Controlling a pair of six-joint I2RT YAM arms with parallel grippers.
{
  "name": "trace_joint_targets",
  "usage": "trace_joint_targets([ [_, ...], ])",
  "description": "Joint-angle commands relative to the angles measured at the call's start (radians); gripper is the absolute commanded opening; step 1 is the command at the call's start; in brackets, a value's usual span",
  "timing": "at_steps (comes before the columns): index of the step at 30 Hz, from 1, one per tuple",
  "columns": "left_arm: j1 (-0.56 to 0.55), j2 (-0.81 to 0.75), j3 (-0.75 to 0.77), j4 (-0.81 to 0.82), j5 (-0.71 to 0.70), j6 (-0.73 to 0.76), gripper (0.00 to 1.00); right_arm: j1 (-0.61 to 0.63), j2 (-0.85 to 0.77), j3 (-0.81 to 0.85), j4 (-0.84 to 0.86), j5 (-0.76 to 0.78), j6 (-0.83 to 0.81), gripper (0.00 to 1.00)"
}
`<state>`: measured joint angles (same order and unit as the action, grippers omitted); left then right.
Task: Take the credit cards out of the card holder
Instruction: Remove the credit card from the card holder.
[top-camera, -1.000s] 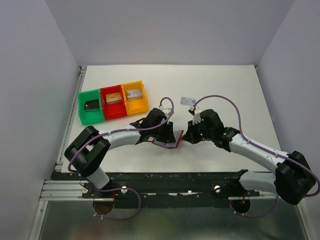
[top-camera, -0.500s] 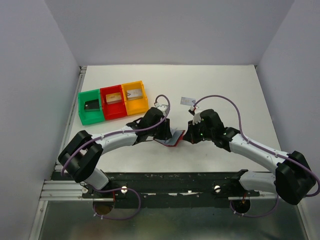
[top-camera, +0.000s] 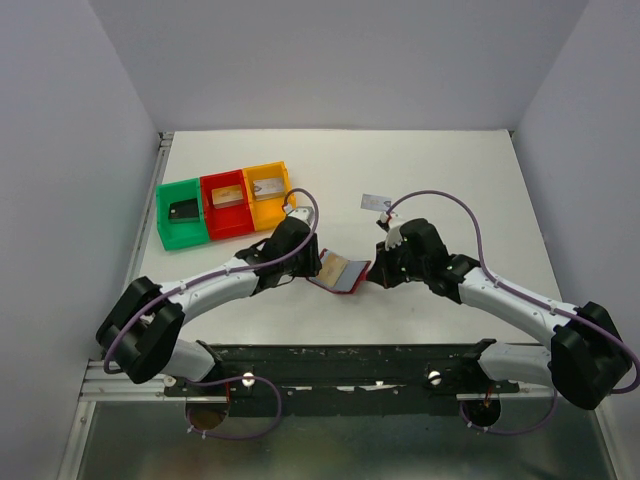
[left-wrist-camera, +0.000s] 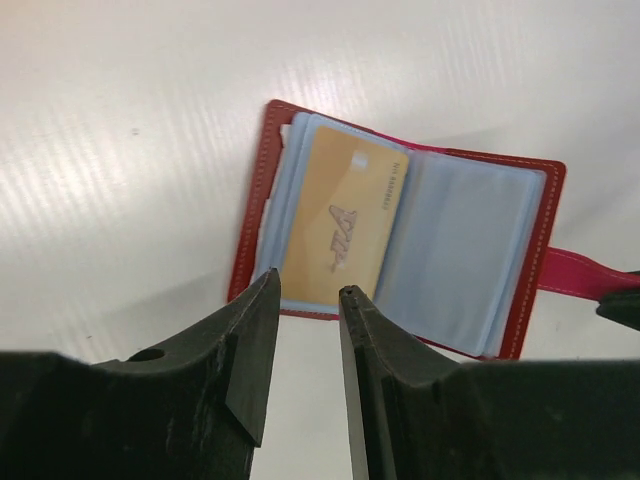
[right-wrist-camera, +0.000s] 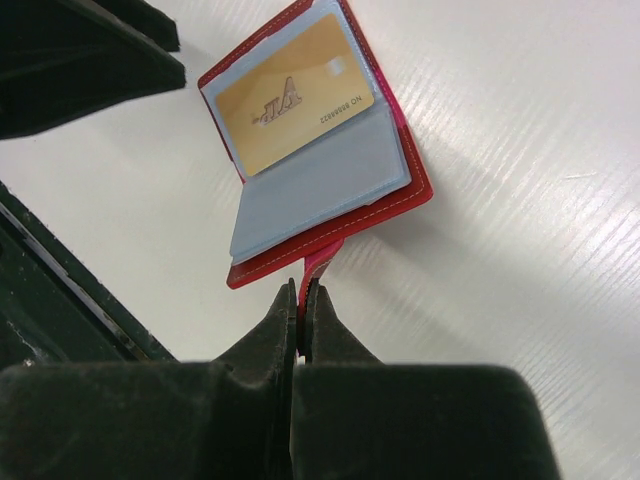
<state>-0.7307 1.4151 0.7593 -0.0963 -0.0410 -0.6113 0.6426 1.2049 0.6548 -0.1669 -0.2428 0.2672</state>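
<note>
The card holder is open with its right side held up off the table, dark red with light blue sleeves. One gold-tan credit card sits in its left sleeve and also shows in the right wrist view. My right gripper is shut on the holder's red snap tab, at the holder's right side. My left gripper is open with nothing between its fingers, just off the holder's near left edge.
Green, red and orange bins stand in a row at the left. A card lies in each: black, tan and pale. A small pale flat piece lies behind the right arm.
My left gripper has drawn back to the left off the card holder, uncovering the open sleeves and the gold card. The right gripper has kept still on the tab.
</note>
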Motion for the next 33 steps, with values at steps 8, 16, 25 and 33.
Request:
trace_joint_targets([
  [8,0.028,-0.067,-0.04,0.041,-0.004,-0.011,0.46,0.003,0.048,0.045,-0.065,0.088,-0.017,0.0],
  [16,0.028,0.001,0.005,0.083,0.096,-0.01,0.45,0.002,0.122,0.118,-0.174,0.237,0.024,0.37],
  [25,0.028,-0.044,-0.02,0.076,0.073,-0.007,0.45,0.0,0.09,0.223,-0.324,0.396,0.055,0.69],
  [33,0.059,-0.039,-0.014,0.167,0.115,0.019,0.12,0.002,0.079,0.121,0.108,-0.076,0.171,0.68],
])
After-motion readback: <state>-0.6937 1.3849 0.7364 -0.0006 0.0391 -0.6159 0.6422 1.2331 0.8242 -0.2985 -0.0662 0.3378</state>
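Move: The credit card in the open card holder lies some 5 cm to the right of the left hand, 1 cm ahead and about 4 cm lower. The right hand pinches the holder's strap and holds that side tilted up; from it the holder's middle is roughly 8 cm to the left, level ahead and 4 cm below, the credit card about 10 cm left, 1 cm ahead and 5 cm below. The loose card on the table lies about 18 cm ahead of the right hand and 5 cm below. Still pinching the strap, the right hand starts down beside the card holder, then drifts right and forward as its fingers open wide and let go of the strap, about 2 cm down and 4 cm right in all while it rolls left side down and turns clockwise by some 15 degrees each, before it lifts nearly 6 cm and swings back left over the strap side. The left hand, empty beside the credit card, eases about 2 cm left and comes back, then rises some 2 cm above where it began as its half-open fingers start to close on nothing. ##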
